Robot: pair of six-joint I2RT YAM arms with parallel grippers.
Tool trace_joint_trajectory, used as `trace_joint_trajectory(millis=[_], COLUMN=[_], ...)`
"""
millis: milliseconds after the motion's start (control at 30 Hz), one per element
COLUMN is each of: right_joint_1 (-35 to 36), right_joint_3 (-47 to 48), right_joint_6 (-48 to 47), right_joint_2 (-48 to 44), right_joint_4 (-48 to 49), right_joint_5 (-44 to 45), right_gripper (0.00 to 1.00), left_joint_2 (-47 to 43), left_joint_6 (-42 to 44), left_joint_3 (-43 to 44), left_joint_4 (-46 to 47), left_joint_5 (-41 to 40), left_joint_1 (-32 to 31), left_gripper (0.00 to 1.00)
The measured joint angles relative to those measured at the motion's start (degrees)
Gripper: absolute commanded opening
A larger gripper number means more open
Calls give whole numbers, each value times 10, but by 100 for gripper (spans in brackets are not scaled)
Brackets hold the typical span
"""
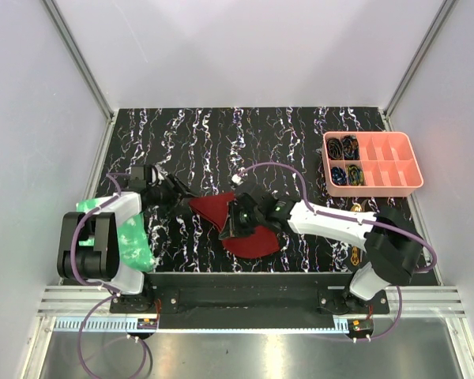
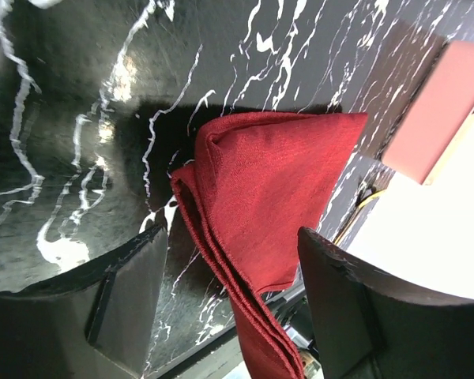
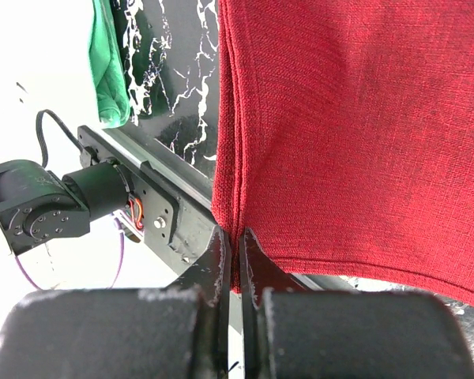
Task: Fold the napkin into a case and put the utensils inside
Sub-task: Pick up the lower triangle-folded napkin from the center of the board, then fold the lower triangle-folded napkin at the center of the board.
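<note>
The dark red napkin (image 1: 249,237) lies folded in layers near the table's front edge, partly lifted. My right gripper (image 1: 234,221) is shut on its folded edge (image 3: 235,225), and the cloth (image 3: 355,134) hangs from the closed jaws. My left gripper (image 1: 182,196) stands open at the napkin's left corner. In the left wrist view the layered edge (image 2: 245,308) runs between the two fingers (image 2: 134,292) without touching them. Gold utensils (image 1: 357,208) lie at the right, partly hidden behind my right arm. No finished case shows.
A pink compartment tray (image 1: 371,162) with dark coiled items stands at the back right, its corner (image 2: 446,103) also in the left wrist view. A green crinkled sheet (image 1: 133,237) lies under my left arm, with its edge (image 3: 110,71) showing in the right wrist view. The table's front rail (image 3: 162,185) runs just below the napkin.
</note>
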Motion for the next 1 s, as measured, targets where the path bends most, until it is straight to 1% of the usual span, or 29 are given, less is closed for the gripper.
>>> trace_joint_trajectory(millis=[167,267,400,467,500,567,800,1000], right_joint_1=[-7,-9,-13,-15,-16,-17,-20,-23], right_joint_3=[-18,-30,-47,-54,-57,-67,-108,-173], right_joint_6=[3,3,4,4,4,4,3,6], right_joint_2=[-3,-10,-28,-33,-35,-39,-61,-72], right_joint_4=[14,23,31,38,39,45,60,124], right_joint_5=[-10,-15,-15,-17,-18,-21,-40,-64], right_gripper=[0,0,0,0,0,0,0,0], left_joint_2=[4,15,31,32,32,32,24,23], left_joint_6=[-19,-24,-31,-33,-33,-31,-17,1], left_joint_3=[0,2,12,18,24,38,98,164], left_joint_4=[2,1,-1,-5,-8,-17,-67,-139], left_joint_5=[-18,-28,-40,-50,-56,-70,-148,-229], left_joint_1=[-27,-33,-42,-49,-53,-64,-128,-194], left_gripper=[65,59,39,32,23,17,8,7])
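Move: The napkin's far left corner, held off the board, lies about 2 cm to the right of the open left hand and 2 cm below, level with it; the green cloth is some 20 cm to that hand's left, 10 cm back. From the right hand, already shut on the napkin's near left edge, that corner is about 11 cm ahead and 10 cm left. The napkin's low part lies some 9 cm right of the right hand and 3 cm back, on the board. Left hand dips, pinches the far corner, carries it 4 cm right and up; right, still gripping, sinks rightward. ##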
